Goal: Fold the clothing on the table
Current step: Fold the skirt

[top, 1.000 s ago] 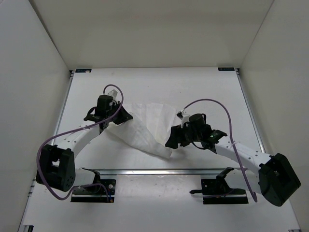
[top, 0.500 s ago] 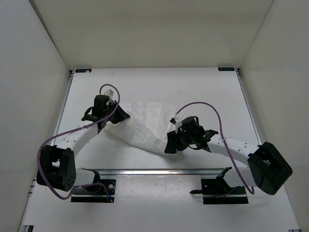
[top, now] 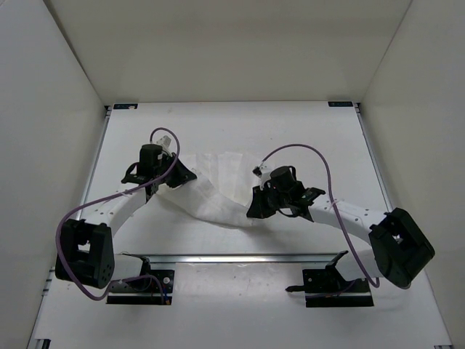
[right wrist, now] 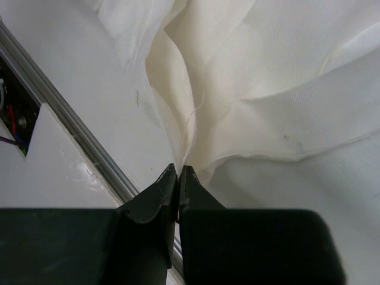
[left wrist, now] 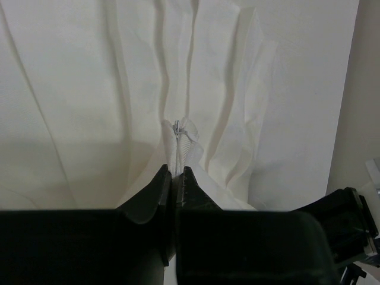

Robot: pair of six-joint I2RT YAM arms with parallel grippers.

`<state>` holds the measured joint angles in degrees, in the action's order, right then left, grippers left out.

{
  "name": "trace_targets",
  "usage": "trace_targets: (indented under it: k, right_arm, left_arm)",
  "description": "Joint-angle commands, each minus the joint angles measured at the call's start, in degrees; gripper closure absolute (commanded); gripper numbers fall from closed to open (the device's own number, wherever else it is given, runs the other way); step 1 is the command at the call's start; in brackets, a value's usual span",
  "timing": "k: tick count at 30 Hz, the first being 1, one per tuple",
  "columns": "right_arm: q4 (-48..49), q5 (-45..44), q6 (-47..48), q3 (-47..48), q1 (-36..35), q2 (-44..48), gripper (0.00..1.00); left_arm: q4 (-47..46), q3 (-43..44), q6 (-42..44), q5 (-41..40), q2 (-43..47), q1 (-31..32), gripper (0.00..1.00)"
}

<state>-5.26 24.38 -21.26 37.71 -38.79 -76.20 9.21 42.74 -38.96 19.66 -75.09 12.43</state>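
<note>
The clothing (top: 218, 185), a white pleated garment, lies rumpled on the table (top: 305, 131) between my two arms. My left gripper (top: 190, 174) is at its left end. In the left wrist view this gripper (left wrist: 176, 170) is shut on a raised pleat of the clothing (left wrist: 119, 89). My right gripper (top: 251, 214) is at the garment's near right corner. The right wrist view shows that gripper (right wrist: 178, 169) shut on a bunched edge of the clothing (right wrist: 285, 71), just above the table surface.
An aluminium rail (top: 240, 257) crosses the table near the arm bases and runs close beside the right gripper as the rail (right wrist: 71, 116). Two black mounts (top: 142, 285) (top: 330, 283) sit in front of it. White walls enclose the table on three sides.
The right gripper has shut on the garment's near right edge, and its arm has shifted slightly left and away from me. The left arm still holds its pleat in the same place.
</note>
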Motion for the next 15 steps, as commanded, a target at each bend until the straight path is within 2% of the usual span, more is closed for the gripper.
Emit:
trace_targets:
  k: [1,5,8,11,15]
  right_arm:
    - [1.9,-1.6,-1.1,4.5,1.8,0.4,1.0]
    - [1.1,-4.0,-0.2,8.2,6.8,3.7,1.0]
    - [-2.7,-5.8,2.1,12.1,10.7,5.4,1.0]
    - [-6.0,-6.0,4.7,14.3,14.8,7.3,1.0]
    - [-12.4,-9.3,6.8,14.8,15.3,11.3,1.0]
  left_arm:
    - [0.1,1.5,1.8,5.0,0.6,0.4,1.0]
    - [6.8,7.2,8.5,5.7,-0.6,5.3,1.0]
    - [12.4,12.1,13.5,1.2,-1.2,10.5,1.0]
    - [13.9,14.2,14.9,2.0,-1.2,12.4,1.0]
    - [12.0,13.7,15.4,5.1,-1.4,13.5,1.0]
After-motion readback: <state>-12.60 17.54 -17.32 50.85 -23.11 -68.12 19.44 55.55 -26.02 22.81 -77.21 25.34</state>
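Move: Down beneath and between the two closed grippers lies the skirt they already hold. Its middle is about 7 cm right of the left hand, 4 cm back and some 8 cm lower; from the right hand it is roughly 9 cm ahead, 9 cm left and 5 cm lower. The far pleats lie about 16 cm ahead and 6 cm left of the right hand. The metal table rail runs some 13 cm behind the right hand. Swinging the held skirt up and to the right: the right hand keeps its pinch and rises about 11 cm while going as far forward, away from the table rail, and some 7 cm right. The left hand, still pinching, goes some 7 cm right across the skirt, rises and draws back a little. Both turn clockwise, about 20 degrees; the right's wrist also tilts. ##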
